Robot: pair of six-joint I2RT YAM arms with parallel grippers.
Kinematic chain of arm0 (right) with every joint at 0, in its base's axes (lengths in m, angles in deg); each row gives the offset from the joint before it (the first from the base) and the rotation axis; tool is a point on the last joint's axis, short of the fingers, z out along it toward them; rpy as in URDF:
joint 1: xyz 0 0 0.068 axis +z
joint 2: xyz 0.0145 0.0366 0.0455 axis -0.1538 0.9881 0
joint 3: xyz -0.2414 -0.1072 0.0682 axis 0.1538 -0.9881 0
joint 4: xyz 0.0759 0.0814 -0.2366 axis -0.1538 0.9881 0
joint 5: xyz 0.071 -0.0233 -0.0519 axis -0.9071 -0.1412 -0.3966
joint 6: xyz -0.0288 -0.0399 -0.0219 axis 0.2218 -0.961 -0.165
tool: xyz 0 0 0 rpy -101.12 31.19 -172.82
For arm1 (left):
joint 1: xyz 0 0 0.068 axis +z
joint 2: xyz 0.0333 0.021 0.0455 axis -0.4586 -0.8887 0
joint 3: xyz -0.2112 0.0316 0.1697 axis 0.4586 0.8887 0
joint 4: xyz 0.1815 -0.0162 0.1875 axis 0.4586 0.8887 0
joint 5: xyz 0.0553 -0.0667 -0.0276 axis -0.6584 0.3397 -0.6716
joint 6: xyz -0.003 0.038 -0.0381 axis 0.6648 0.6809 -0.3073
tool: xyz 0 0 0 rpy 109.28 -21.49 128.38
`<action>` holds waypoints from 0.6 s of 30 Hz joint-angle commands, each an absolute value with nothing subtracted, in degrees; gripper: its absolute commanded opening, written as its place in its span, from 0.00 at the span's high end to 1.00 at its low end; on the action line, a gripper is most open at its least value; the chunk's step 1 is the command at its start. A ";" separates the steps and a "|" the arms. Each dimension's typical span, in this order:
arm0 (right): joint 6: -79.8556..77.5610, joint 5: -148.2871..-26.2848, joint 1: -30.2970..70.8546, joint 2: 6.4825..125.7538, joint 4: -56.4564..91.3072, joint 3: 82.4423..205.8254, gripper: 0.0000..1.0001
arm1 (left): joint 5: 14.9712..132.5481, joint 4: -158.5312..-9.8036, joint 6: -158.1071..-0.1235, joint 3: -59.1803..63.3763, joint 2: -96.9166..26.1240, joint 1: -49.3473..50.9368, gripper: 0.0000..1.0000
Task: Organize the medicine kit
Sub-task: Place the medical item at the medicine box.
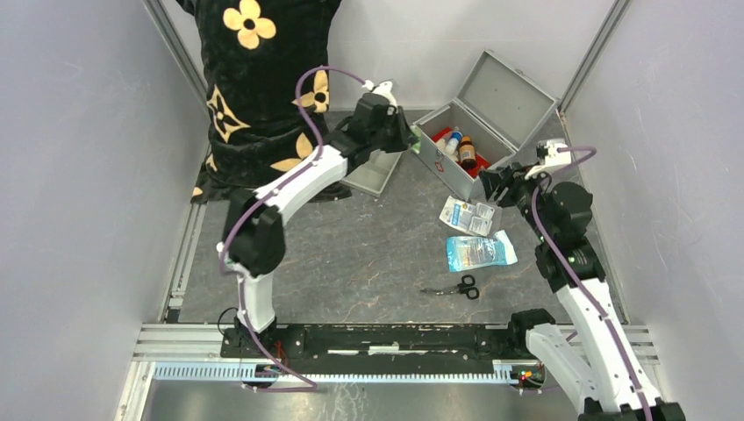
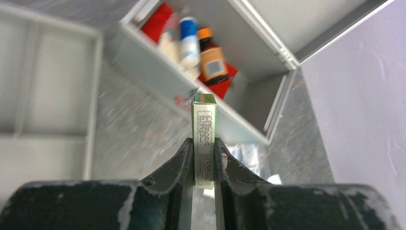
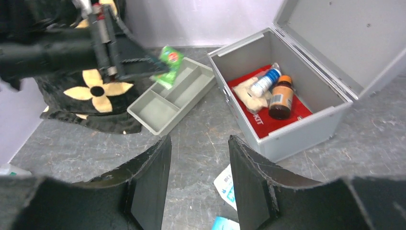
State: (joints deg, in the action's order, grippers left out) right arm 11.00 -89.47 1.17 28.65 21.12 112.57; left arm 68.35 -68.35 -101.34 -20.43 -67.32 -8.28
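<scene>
The medicine kit point(image 1: 458, 178), a silver-grey metal case, stands open at the back right with its lid tilted back. Inside lie a red pouch point(image 3: 280, 122), a white bottle with a blue cap point(image 3: 265, 82) and a brown bottle with an orange cap point(image 3: 281, 99). My left gripper point(image 1: 410, 140) hovers just left of the case and is shut on a narrow green-and-white box point(image 2: 204, 125), which also shows in the right wrist view as the green box point(image 3: 170, 63). My right gripper point(image 3: 198, 140) hangs open above the table in front of the case, with nothing between its fingers.
A shallow grey divided tray point(image 1: 375, 175) lies left of the case, under the left arm. White packets point(image 1: 469, 215), a blue packet point(image 1: 478, 252) and black scissors point(image 1: 458, 287) lie on the table in front. A black flowered cushion or cloth stands at the back left.
</scene>
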 commanded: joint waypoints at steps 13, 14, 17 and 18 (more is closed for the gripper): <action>7.89 -86.00 2.74 22.67 32.47 110.34 0.46 | 83.89 -96.09 -113.87 -48.07 -98.12 -9.77 0.82; 7.70 -85.85 2.82 22.72 32.53 110.34 0.46 | 83.83 -95.74 -113.56 -50.03 -99.50 -10.24 0.82; 7.38 -85.31 3.21 22.43 32.81 110.18 0.45 | 82.76 -94.28 -112.01 -54.58 -102.42 -11.14 0.76; 7.20 -85.25 3.33 22.35 32.91 110.09 0.45 | 82.28 -94.35 -111.89 -54.69 -102.73 -11.20 0.69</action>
State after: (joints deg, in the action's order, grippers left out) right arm 8.59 -87.00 2.77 23.08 33.17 109.89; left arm 81.71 -89.81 -110.85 -49.10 -101.48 -9.70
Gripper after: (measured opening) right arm 0.547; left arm 0.250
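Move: The small green carton is already in the left hand's fingers; the medicine box it is going to has its middle about 7 cm ahead, 16 cm to the right and 15 cm below. Inside the box, the brown bottle lies some 8 cm ahead, 18 cm right; the blue-capped bottle 11 cm ahead, 13 cm right. The grey tray sits 8 cm ahead and 12 cm left of that left hand. From the right hand the box is about 19 cm straight ahead, 22 cm lower. The green carton, still pinched in the left hand's fingers, is carried right by about 13 cm and forward some 8 cm towards the medicine box, sinking roughly 5 cm before rising slightly; the wrist rolls its left side down and swings a little clockwise. The empty right hand, fingers staying open, sinks and backs away from the box. ##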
